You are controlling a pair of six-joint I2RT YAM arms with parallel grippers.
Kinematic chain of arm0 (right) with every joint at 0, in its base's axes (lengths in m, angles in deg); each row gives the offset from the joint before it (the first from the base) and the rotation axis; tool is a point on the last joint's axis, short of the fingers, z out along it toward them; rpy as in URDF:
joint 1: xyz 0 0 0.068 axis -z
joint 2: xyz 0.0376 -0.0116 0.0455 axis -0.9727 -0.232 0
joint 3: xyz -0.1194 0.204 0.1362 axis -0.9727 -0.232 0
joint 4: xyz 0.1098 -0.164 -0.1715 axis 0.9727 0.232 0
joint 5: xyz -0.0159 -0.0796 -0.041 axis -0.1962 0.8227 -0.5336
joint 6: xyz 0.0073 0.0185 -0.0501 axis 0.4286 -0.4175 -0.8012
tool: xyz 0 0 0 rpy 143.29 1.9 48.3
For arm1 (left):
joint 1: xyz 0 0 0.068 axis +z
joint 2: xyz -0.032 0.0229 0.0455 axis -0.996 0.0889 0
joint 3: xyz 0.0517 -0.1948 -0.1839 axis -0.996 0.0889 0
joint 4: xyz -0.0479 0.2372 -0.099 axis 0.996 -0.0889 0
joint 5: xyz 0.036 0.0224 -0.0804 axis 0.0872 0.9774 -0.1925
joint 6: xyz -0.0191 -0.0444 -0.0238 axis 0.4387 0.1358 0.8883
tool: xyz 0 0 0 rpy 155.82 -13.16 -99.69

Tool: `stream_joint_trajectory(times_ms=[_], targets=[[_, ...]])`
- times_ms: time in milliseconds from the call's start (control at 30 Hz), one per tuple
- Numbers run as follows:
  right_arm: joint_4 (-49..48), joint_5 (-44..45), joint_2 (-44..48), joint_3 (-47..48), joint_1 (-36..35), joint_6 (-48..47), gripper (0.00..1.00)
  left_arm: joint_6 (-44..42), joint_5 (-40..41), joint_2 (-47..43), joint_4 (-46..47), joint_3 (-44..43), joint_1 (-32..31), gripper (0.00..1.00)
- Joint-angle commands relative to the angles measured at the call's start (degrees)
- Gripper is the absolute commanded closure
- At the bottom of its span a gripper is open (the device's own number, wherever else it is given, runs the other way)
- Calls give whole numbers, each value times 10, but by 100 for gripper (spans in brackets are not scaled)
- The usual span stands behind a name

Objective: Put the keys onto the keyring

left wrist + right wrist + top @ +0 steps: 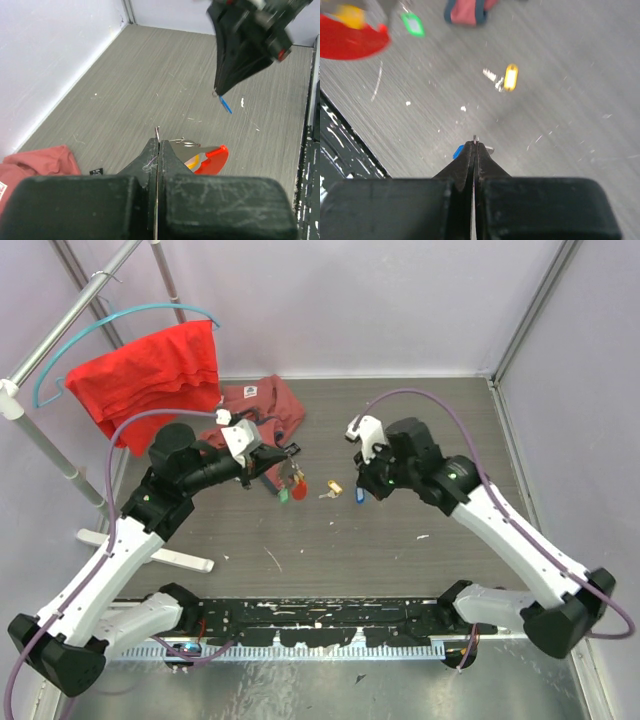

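My left gripper (288, 452) is shut on the keyring's thin metal ring (157, 132), which pokes out edge-on between the fingertips. The keyring's red tag (216, 156) hangs beside them, and in the top view the tag (300, 488) dangles with a green key (283, 494) next to it. My right gripper (365, 483) is shut on a blue key (457, 151), whose metal end shows at the tips. From the left wrist, the blue key (226, 105) hangs below the right gripper (220, 90). A yellow key (510, 77) lies loose on the table between the arms.
A dark red garment (255, 405) lies on the table behind the left gripper. A bright red shirt (150, 365) hangs on a teal hanger from a clothes rack at the back left; the rack's white foot (165, 555) lies beside the left arm. Walls close the table.
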Motion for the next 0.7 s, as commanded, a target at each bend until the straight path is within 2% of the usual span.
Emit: stream_joint_trajectory(times_ms=[0,267,667], targets=[[-40,-31,55,50,1,-56,99,-47,-19,2,38,-36,-11,100],[-35,-155,101,116,1,-98,99,-160,81,3,11,-77,-122,100],[-31,-274,82,205,1,-118,99,-213,55,-1,-7,-115,-170,100]])
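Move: Pinched in the left fingers, the keyring sits about 10 cm to the left of the right hand, some 9 cm above it and level with it fore and aft. The blue key, held in the right fingers, lies about 13 cm right of the left hand and 13 cm below. On the table, the yellow key is some 6 cm ahead of the right hand, 2 cm left and 21 cm below; the red garment is about 18 cm ahead of the left hand, 5 cm left and 32 cm below. Upward, quickly, goes the right hand with the blue key still pinched: about 18 cm, drawing back some 5 cm as its fingers swing up from their steep slant to nearly level and round to the left towards the keyring. The left hand keeps the keyring, rising about 6 cm, coming back and right nearly as much, its fingers tipping up and turning clockwise. ##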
